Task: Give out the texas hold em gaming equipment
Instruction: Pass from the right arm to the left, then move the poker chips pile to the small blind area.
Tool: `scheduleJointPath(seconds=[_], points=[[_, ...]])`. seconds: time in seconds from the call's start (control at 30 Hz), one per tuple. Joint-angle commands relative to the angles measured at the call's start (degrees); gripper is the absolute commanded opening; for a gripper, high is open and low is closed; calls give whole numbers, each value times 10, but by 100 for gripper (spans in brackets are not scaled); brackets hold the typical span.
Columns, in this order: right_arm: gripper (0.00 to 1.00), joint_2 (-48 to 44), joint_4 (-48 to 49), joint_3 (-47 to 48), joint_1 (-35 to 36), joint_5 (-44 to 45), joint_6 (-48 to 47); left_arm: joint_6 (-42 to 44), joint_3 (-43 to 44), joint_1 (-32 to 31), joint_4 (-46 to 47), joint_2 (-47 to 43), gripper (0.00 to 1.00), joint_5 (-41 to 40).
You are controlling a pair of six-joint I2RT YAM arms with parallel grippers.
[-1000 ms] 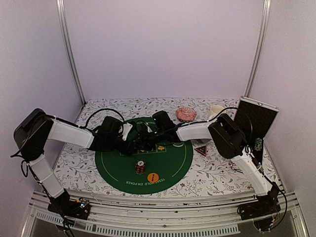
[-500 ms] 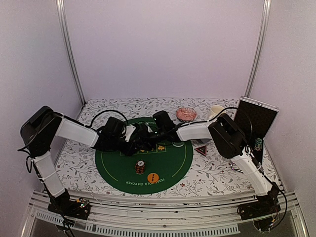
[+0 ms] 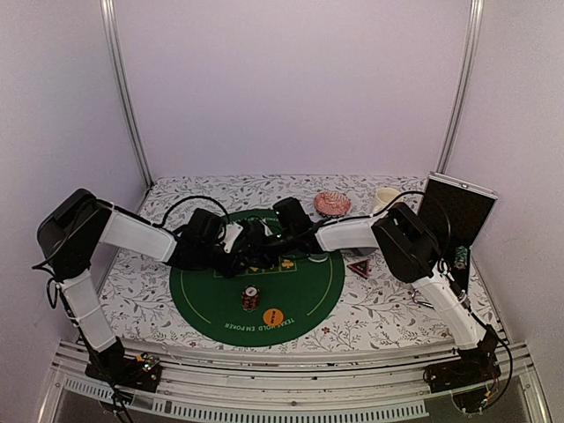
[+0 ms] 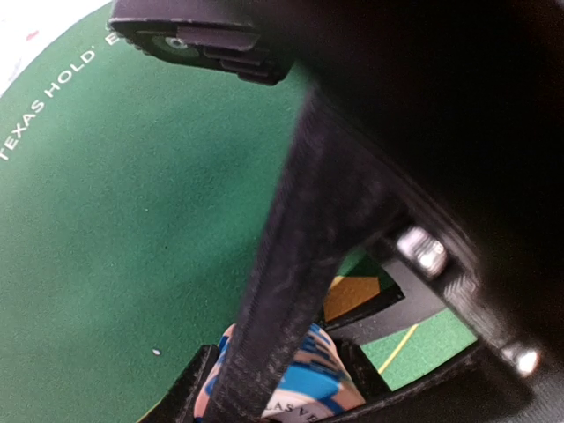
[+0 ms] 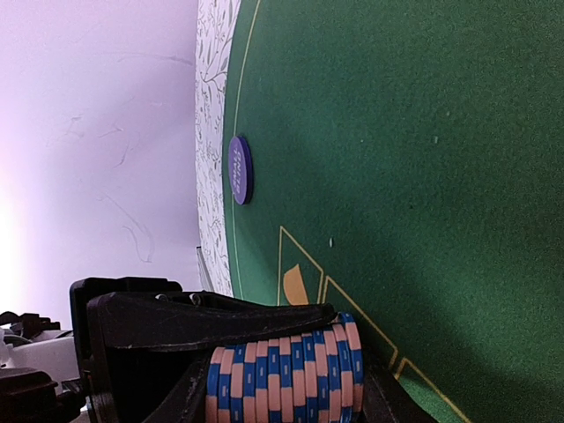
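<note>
Both grippers meet over the middle of the green poker mat (image 3: 304, 286). A blue-and-pink striped chip stack (image 5: 282, 383) lies sideways between the fingers of my right gripper (image 5: 284, 392), which is shut on it. My left gripper (image 4: 282, 388) has its fingers against the two sides of the same chip stack (image 4: 304, 383); a right finger (image 4: 300, 264) crosses in front. In the top view the left gripper (image 3: 247, 241) and right gripper (image 3: 264, 240) hide the stack. Another chip stack (image 3: 250, 299), an orange button (image 3: 273, 315) and a blue button (image 5: 240, 169) lie on the mat. The triangular marker (image 3: 359, 267) sits to its right.
A pink-patterned bowl (image 3: 331, 204) and a cream mug (image 3: 385, 197) stand behind the mat at the right. An open black case (image 3: 454, 216) leans at the far right, with chips (image 3: 459, 256) beside it. The floral tablecloth (image 3: 141, 295) surrounds the mat.
My left arm has lowered a little beside the right gripper, and its jaws have narrowed round the chip stack. The right arm has stayed still.
</note>
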Motion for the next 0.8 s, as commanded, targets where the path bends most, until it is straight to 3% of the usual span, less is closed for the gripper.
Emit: scheduleJointPath(seconds=[0.0, 0.07, 0.17, 0.57, 0.77], points=[[41, -21, 1, -24, -14, -8, -24, 0, 6, 4, -30, 20, 0, 4], [64, -37, -2, -44, -21, 0, -32, 0, 9, 4, -39, 25, 0, 2], [75, -62, -2, -74, -29, 10, -41, -4, 11, 4, -47, 31, 0, 4], [79, -157, -9, -153, -62, 39, -70, -15, 24, 3, -77, 33, 0, 12], [80, -226, -31, -205, -83, 73, -107, -25, 63, -2, -137, 44, 0, -9]])
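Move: Both hands already grip the blue chip stack, right at their finger pads. From the left hand, the red chip stack stands some 9 cm back, 3 cm right and a little lower; the purple disc lies about 10 cm left and 4 cm ahead on the mat, some 5 cm below. From the right hand, the clear disc lies about 17 cm right, 5 cm ahead and 5 cm lower. Right fingers open off the blue chip stack and withdraw about 9 cm right, forward and up; left keeps hold. ##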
